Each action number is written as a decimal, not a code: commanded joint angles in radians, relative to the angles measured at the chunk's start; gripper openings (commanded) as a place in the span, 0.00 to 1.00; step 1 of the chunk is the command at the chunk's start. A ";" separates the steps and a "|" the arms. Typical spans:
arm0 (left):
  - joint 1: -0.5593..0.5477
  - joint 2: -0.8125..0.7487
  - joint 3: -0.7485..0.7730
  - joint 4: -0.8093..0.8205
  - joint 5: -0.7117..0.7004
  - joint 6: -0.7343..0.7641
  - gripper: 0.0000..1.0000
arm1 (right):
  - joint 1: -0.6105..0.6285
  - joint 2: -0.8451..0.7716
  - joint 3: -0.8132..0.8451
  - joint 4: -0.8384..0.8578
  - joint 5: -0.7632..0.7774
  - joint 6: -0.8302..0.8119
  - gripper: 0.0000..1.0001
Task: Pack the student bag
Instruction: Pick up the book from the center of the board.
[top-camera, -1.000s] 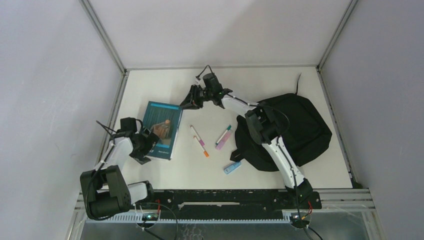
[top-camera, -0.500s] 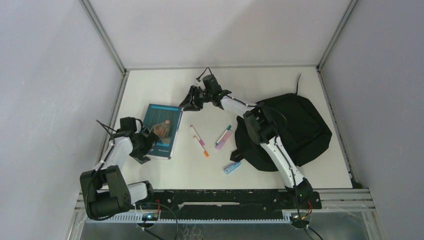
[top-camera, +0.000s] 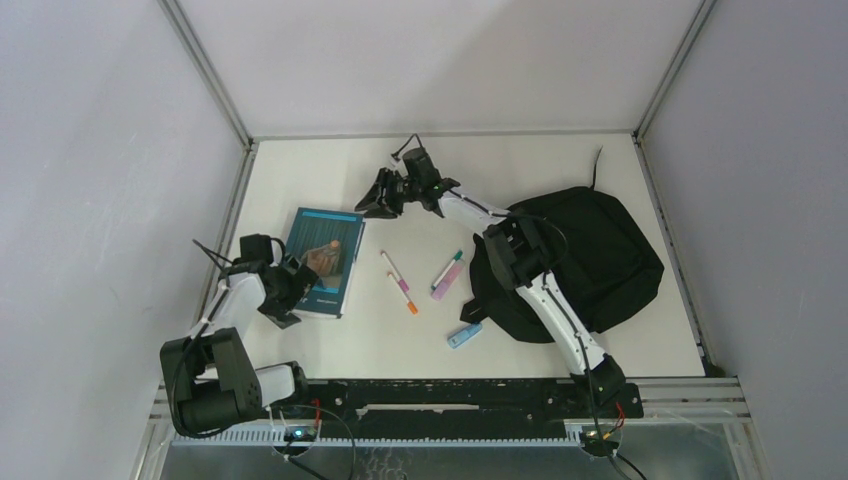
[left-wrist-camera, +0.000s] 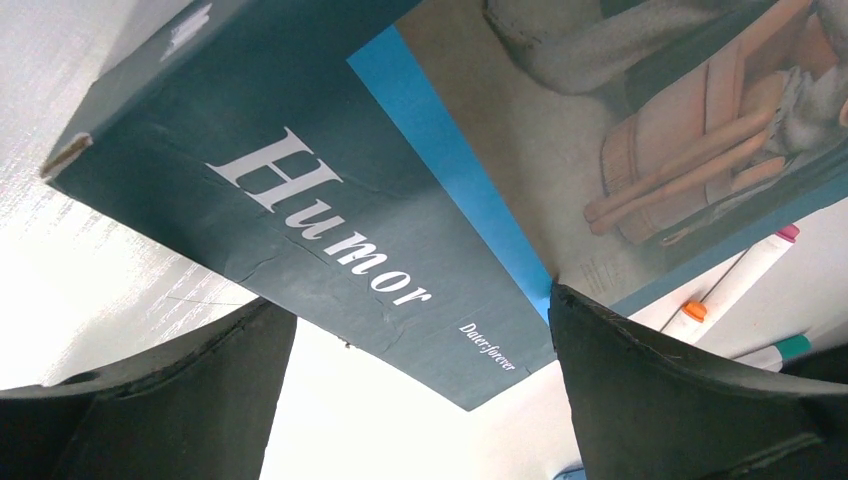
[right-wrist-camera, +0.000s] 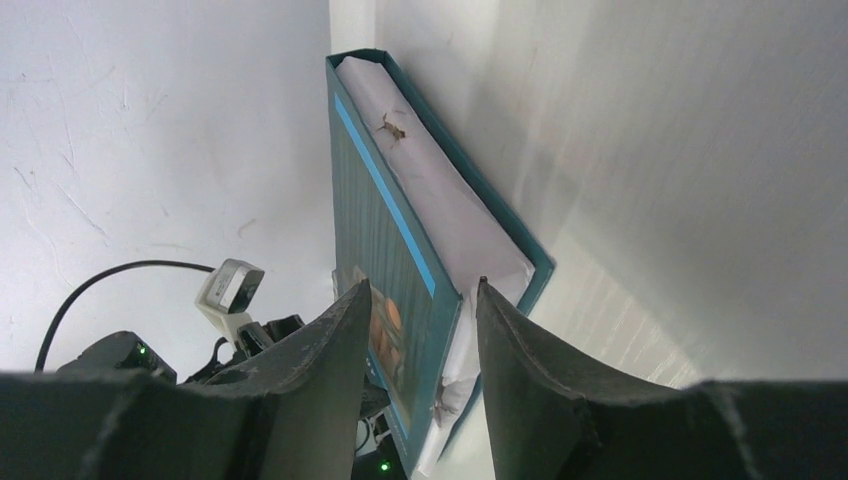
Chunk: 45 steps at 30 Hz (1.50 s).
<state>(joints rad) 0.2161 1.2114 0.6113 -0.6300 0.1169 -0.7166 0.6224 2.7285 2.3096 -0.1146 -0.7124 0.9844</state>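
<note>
The student bag (top-camera: 585, 255), a black backpack, lies at the right of the table behind my right arm's elbow. A teal book titled "Humor" (top-camera: 325, 260) lies flat at the left. My left gripper (top-camera: 290, 290) is at the book's near-left corner, and in the left wrist view the book (left-wrist-camera: 330, 230) fills the frame. There the left gripper (left-wrist-camera: 420, 390) is wide open, with the corner between its fingers. My right gripper (top-camera: 375, 205) is at the book's far-right corner. The right gripper (right-wrist-camera: 423, 290) is open, and the book (right-wrist-camera: 400, 240) shows edge-on just beyond its tips.
Two pink-and-orange markers (top-camera: 398, 282), a green-capped pen (top-camera: 448, 268) and a lilac highlighter (top-camera: 440, 288) lie mid-table between book and bag. A small blue item (top-camera: 463, 335) lies nearer the front. Grey walls close in both sides and the back.
The right gripper's jaws have spread wider, and it has edged slightly toward the far left at the book's corner. The book has barely shifted. The left gripper stays wide open in place.
</note>
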 joint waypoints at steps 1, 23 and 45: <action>0.018 0.000 0.048 0.006 0.014 0.030 1.00 | 0.011 0.040 0.084 0.044 -0.010 0.049 0.50; 0.026 0.001 0.050 0.008 0.025 0.038 0.99 | 0.022 0.011 0.052 0.105 -0.027 0.090 0.00; 0.027 -0.179 0.045 0.116 0.282 0.054 1.00 | -0.031 -0.383 -0.294 0.094 0.184 0.095 0.00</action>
<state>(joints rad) 0.2371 1.0775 0.6556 -0.5671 0.3058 -0.6628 0.5953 2.4416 2.0560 -0.0612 -0.5716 1.0569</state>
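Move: The blue Humor book lies between my hands. Its middle is about 13 cm back and 8 cm left of my right hand, 4 cm lower; its far right cover corner is already between my half-open right fingertips. From my left hand, at the near left corner, it lies 9 cm ahead, 5 cm right. From my right hand the purple marker is 15 cm back, 7 right, the orange marker 20 back, 8 right. I nudge my right hand about 1.5 cm left and slightly down over the cover's corner, shut its fingers to pinch the board, then raise it some 9 cm, drawing 5 cm right and turning about 10 degrees clockwise. My left hand waits wide open at the near end, then rises 5.5 cm and goes 3.5 cm forward, fingers swinging forward about 15 degrees, seeming to support that end. ##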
